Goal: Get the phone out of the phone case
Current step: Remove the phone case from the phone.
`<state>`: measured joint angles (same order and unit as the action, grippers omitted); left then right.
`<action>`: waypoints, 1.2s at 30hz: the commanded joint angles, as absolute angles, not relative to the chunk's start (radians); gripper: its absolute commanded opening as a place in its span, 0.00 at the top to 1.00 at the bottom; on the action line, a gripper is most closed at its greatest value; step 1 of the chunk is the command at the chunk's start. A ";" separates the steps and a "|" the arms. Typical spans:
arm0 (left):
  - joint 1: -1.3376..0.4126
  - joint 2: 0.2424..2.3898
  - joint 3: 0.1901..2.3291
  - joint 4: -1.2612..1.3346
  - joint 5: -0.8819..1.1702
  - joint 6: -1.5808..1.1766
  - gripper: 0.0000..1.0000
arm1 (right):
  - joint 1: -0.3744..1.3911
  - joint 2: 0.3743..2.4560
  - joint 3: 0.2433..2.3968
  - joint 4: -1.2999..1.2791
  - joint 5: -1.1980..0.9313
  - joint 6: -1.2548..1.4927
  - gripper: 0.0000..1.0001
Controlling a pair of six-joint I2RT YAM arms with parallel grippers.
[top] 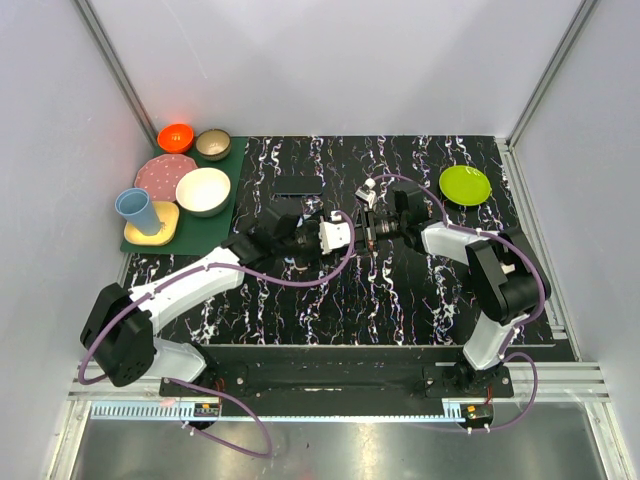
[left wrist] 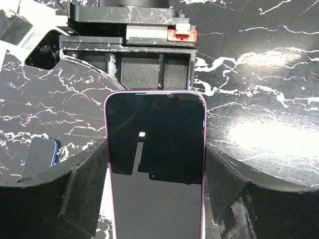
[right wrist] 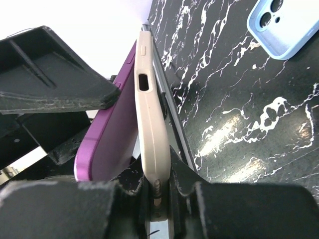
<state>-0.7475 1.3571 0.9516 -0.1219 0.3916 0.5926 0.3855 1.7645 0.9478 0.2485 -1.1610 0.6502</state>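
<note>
A phone with a purple rim and dark screen (left wrist: 155,164) is held off the table between both arms. My left gripper (left wrist: 155,149) is shut on the phone, one finger against each long side. The right wrist view shows the purple phone (right wrist: 107,144) leaning away from a cream phone case (right wrist: 149,119). My right gripper (right wrist: 157,174) is shut on the bottom edge of that phone case. From above, the left gripper (top: 352,236) and right gripper (top: 372,228) meet at the table's middle. The phone's lower end is hidden.
A dark phone (top: 298,185) lies flat behind the grippers. A light blue case (right wrist: 279,25) lies on the table, back up. A green mat (top: 225,215) at the back left carries bowls, plates and a blue cup (top: 138,212). A lime plate (top: 465,185) sits back right.
</note>
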 commanded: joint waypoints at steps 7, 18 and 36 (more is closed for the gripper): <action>-0.736 1.296 1.006 -0.109 0.537 0.511 1.00 | 0.376 1.697 0.963 0.246 -0.990 0.528 1.00; -0.709 1.262 0.997 -0.081 0.597 0.468 1.00 | 0.376 1.689 0.965 0.201 -0.888 0.480 1.00; -0.695 1.282 0.996 -0.054 0.523 0.443 1.00 | 0.285 1.651 1.000 0.130 -0.718 0.413 1.00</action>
<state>-0.7040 1.2961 0.9585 -0.1337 0.5400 0.4583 0.3557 1.6863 0.9501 0.1284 -0.7414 0.4259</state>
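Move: The left fingers hold the phone by its long sides near its middle. The phone case lies just under it, its middle some 3 cm below the left hand and 1 cm farther forward. The right fingers pinch the case's end, with the phone's middle about 8 cm to their left and 1 cm back. On the table about 17 cm below the left hand, the blue case lies some 9 cm to its left and level ahead, the black phone 17 cm ahead and 9 cm left. Still pinching the phone case by its end, the right hand peels it off the phone's back, first easing down and forward, then faster forward and somewhat right, about 6 cm ahead in all and 3 cm down. Its fingertips dip and swing clockwise, some 25 degrees altogether. The left hand keeps its grip on the phone's sides and draws it the other way, up nearly 3 cm, then also back 2 cm. ##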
